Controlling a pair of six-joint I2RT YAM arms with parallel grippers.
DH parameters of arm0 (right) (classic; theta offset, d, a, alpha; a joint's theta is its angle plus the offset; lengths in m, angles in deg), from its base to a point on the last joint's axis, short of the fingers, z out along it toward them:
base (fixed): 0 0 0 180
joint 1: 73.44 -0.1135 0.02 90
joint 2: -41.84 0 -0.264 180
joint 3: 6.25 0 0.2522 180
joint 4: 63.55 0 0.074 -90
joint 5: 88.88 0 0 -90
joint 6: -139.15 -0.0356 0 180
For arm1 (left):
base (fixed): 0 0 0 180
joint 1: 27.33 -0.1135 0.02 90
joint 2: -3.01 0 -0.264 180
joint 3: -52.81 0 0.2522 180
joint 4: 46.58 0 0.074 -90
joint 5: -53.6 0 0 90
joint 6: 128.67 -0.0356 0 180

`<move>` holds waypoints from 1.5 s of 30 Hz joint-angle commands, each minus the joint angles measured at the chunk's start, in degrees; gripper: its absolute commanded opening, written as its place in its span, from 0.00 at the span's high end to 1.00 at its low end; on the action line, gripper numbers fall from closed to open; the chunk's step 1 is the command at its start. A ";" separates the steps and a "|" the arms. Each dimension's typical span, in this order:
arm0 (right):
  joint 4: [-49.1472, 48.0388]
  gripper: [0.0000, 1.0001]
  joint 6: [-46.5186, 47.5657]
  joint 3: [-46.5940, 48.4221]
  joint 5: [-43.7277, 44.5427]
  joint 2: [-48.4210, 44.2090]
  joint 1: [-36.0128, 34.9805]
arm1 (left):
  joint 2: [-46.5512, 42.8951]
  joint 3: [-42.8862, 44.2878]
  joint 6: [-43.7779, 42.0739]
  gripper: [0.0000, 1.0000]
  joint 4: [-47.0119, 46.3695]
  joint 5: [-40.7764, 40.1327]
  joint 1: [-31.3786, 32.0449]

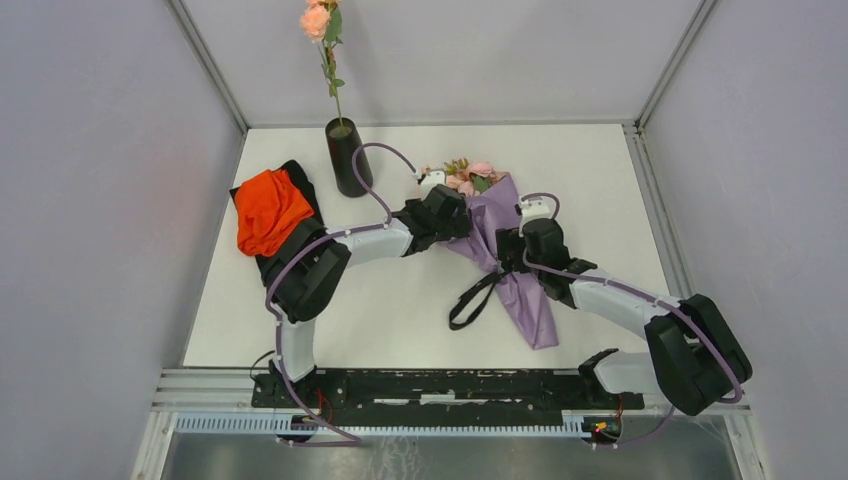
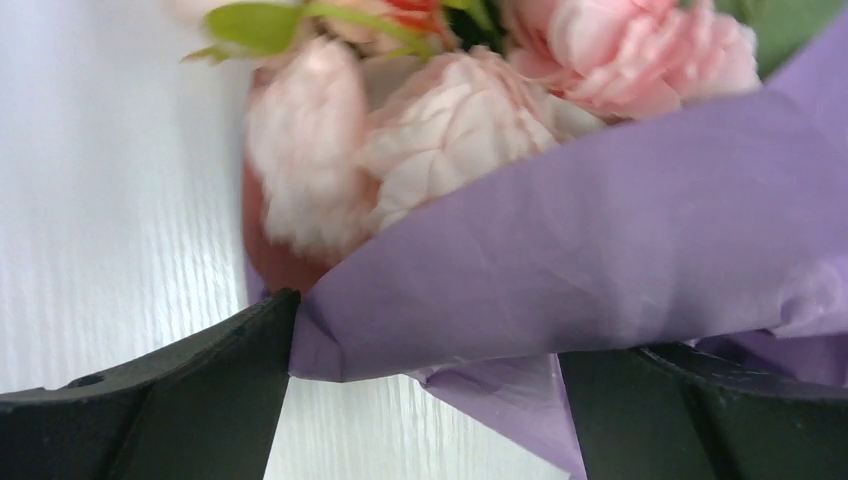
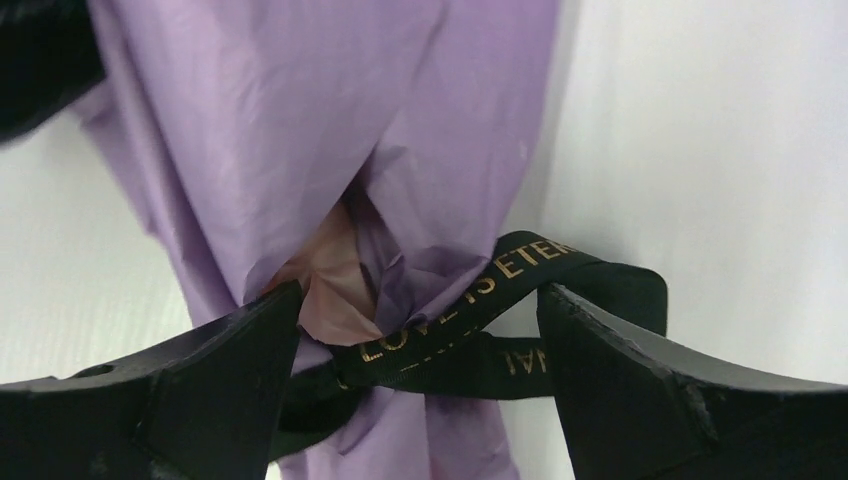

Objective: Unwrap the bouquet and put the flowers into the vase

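The bouquet (image 1: 512,262) lies on the white table, wrapped in lilac paper (image 2: 620,230), with its pink and peach flowers (image 2: 440,120) pointing to the far side. Its black ribbon (image 3: 500,320) with gold lettering is tied round the waist, and loose loops (image 1: 473,300) trail to the near left. My left gripper (image 2: 425,365) is open at the paper's upper edge, with a fold between the fingers. My right gripper (image 3: 420,345) is open astride the ribbon tie, where pink inner paper (image 3: 330,285) shows. The black vase (image 1: 347,158) stands at the far left and holds one peach rose (image 1: 316,20) on a long stem.
An orange-red cloth (image 1: 268,208) lies on a flat black cloth (image 1: 300,178) at the left, near the left arm's elbow. Grey walls close in the table on three sides. A black base rail (image 1: 430,385) runs along the near edge.
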 commanded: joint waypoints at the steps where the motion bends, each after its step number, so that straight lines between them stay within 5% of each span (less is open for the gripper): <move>1: -1.58 0.07 -2.39 2.27 -3.24 2.49 -2.94 | 2.05 6.42 -1.14 0.00 0.06 -1.52 -3.43; 10: -1.26 0.08 -1.92 5.78 -2.13 5.44 -4.02 | 2.66 13.02 -4.31 0.00 3.19 -2.02 -5.30; 20: 0.29 0.09 -0.01 7.06 0.82 -4.00 -4.03 | -8.82 6.85 -4.11 0.00 2.82 -0.52 -4.99; 31: -5.65 0.09 -2.98 2.04 -0.50 4.29 -4.17 | -32.30 -8.30 -1.78 0.00 2.47 -9.44 -2.73; 45: -1.24 0.09 -1.77 20.58 3.80 21.77 -2.33 | -33.31 -12.03 -2.53 0.00 2.72 -11.48 -2.65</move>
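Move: The ribbon knot at the bouquet's neck sits almost between my open right fingers, about 1 cm back, 1 cm left and 2 cm below. The ribbon's loose loop lies roughly 10 cm back and 7 cm left of that hand. From my left hand, the flowers are some 9 cm ahead, 1 cm right and level, the vase about 7 cm ahead and 17 cm left, and the knot about 8 cm back and 7 cm right. Left fingers still open in the purple wrapping, I push its flower end forward about 6 cm, rising slightly, then pull that hand up, left and back, clear of the paper, some 16 cm above where it began. My open right hand goes left with the neck, bobs up and down by about 5 cm, then slides forward and left at ribbon height. ##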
